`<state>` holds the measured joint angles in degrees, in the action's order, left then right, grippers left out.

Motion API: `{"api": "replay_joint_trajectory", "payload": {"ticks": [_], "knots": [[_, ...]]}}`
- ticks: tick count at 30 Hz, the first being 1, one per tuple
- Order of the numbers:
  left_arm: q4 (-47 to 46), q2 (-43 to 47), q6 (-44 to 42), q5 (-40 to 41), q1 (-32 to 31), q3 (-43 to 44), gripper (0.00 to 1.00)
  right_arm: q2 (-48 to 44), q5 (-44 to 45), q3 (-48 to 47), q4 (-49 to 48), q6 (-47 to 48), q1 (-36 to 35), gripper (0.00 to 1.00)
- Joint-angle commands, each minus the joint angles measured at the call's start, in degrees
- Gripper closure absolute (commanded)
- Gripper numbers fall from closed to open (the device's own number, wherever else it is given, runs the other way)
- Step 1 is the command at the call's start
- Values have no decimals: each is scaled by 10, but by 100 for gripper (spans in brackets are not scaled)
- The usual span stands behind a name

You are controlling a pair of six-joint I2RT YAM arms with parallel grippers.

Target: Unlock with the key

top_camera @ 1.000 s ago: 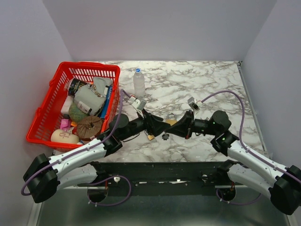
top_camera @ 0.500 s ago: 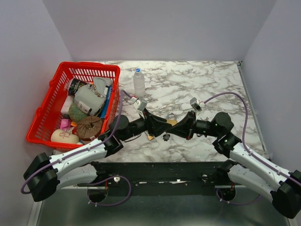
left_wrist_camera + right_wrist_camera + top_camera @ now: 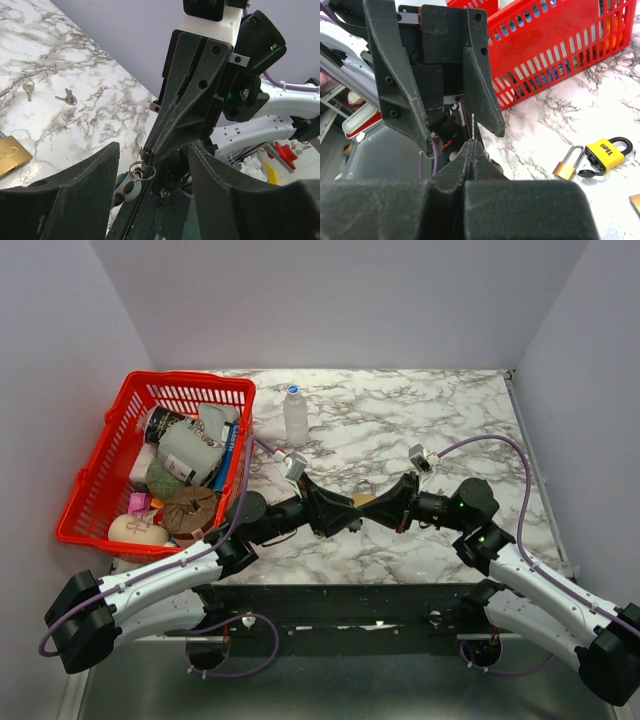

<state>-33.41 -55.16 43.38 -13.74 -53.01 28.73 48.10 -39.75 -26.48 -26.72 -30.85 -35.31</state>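
My right gripper (image 3: 472, 142) is shut on the key (image 3: 472, 122), whose thin silver blade pokes up out of the tips. In the left wrist view the key's ring (image 3: 142, 171) and a round white-and-black fob (image 3: 126, 190) hang below the right gripper's tips (image 3: 145, 156). My left gripper (image 3: 152, 150) is open, with a finger on each side of those tips and not touching them. The two grippers meet nose to nose above the table's middle (image 3: 358, 516). A small brass padlock (image 3: 566, 167) and a yellow padlock (image 3: 606, 152) lie on the marble beneath the left gripper.
A red basket (image 3: 100, 475) full of packages stands at the left. A clear bottle (image 3: 296, 416) stands beside its far corner. Two spare keys (image 3: 27, 89) (image 3: 67, 97) lie on the marble, and a gold block (image 3: 10, 155) lies close by.
The left gripper has drawn back left and up, and its fingers straddle the right gripper's tips. The hanging fob seen from above is still in sight just below where the grippers meet.
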Motion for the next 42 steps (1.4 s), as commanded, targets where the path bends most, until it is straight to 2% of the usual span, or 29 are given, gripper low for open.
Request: {"api": "replay_joint_trajectory", "payload": {"ticks": [1,8,12,17,18,20,25,35,42], "knots": [[-25,0,4,-1,-4,-5,40,4,5,4,-11,4,-1,99],[-43,-2,10,10,-4,-10,55,12,-7,4,-11,4,-1,99],[-43,-1,12,10,-4,-11,71,16,-11,5,-16,3,-1,99],[-39,-3,13,11,-4,-11,84,11,-11,4,-16,4,-1,99],[-39,-3,13,11,-4,-11,92,10,-12,4,-15,5,0,99],[-39,-2,13,14,-4,-10,100,9,-12,5,-11,7,-1,99],[-35,5,12,20,-5,-13,100,-3,-12,4,6,16,-1,99],[-35,5,7,9,-4,-13,100,-16,-23,-16,55,47,-1,75],[-37,3,7,2,-4,-11,100,-6,-41,-18,38,40,0,69]]}}
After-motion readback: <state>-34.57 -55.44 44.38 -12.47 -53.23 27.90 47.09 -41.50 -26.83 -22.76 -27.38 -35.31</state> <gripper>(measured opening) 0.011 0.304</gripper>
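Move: The key stands out of the right hand's shut tips, about 2 cm to that hand's left and level with it. It already lies between the left hand's open fingers, some 1 cm to the right of the left hand's point. On the table, about 20 cm below the left hand, the big brass padlock lies some 10 cm ahead and 3 cm right, the yellow padlock about 9 cm ahead and 6 cm left, and the small brass padlock about 5 cm ahead and 7 cm left. Almost in place, the left hand shuts its fingers from about two-thirds open and pinches the key's protruding end, drifting barely half a centimetre. The right hand keeps its grip until the left is closed, then opens to nearly a third around the key's ring end, easing about half a centimetre back and down. ##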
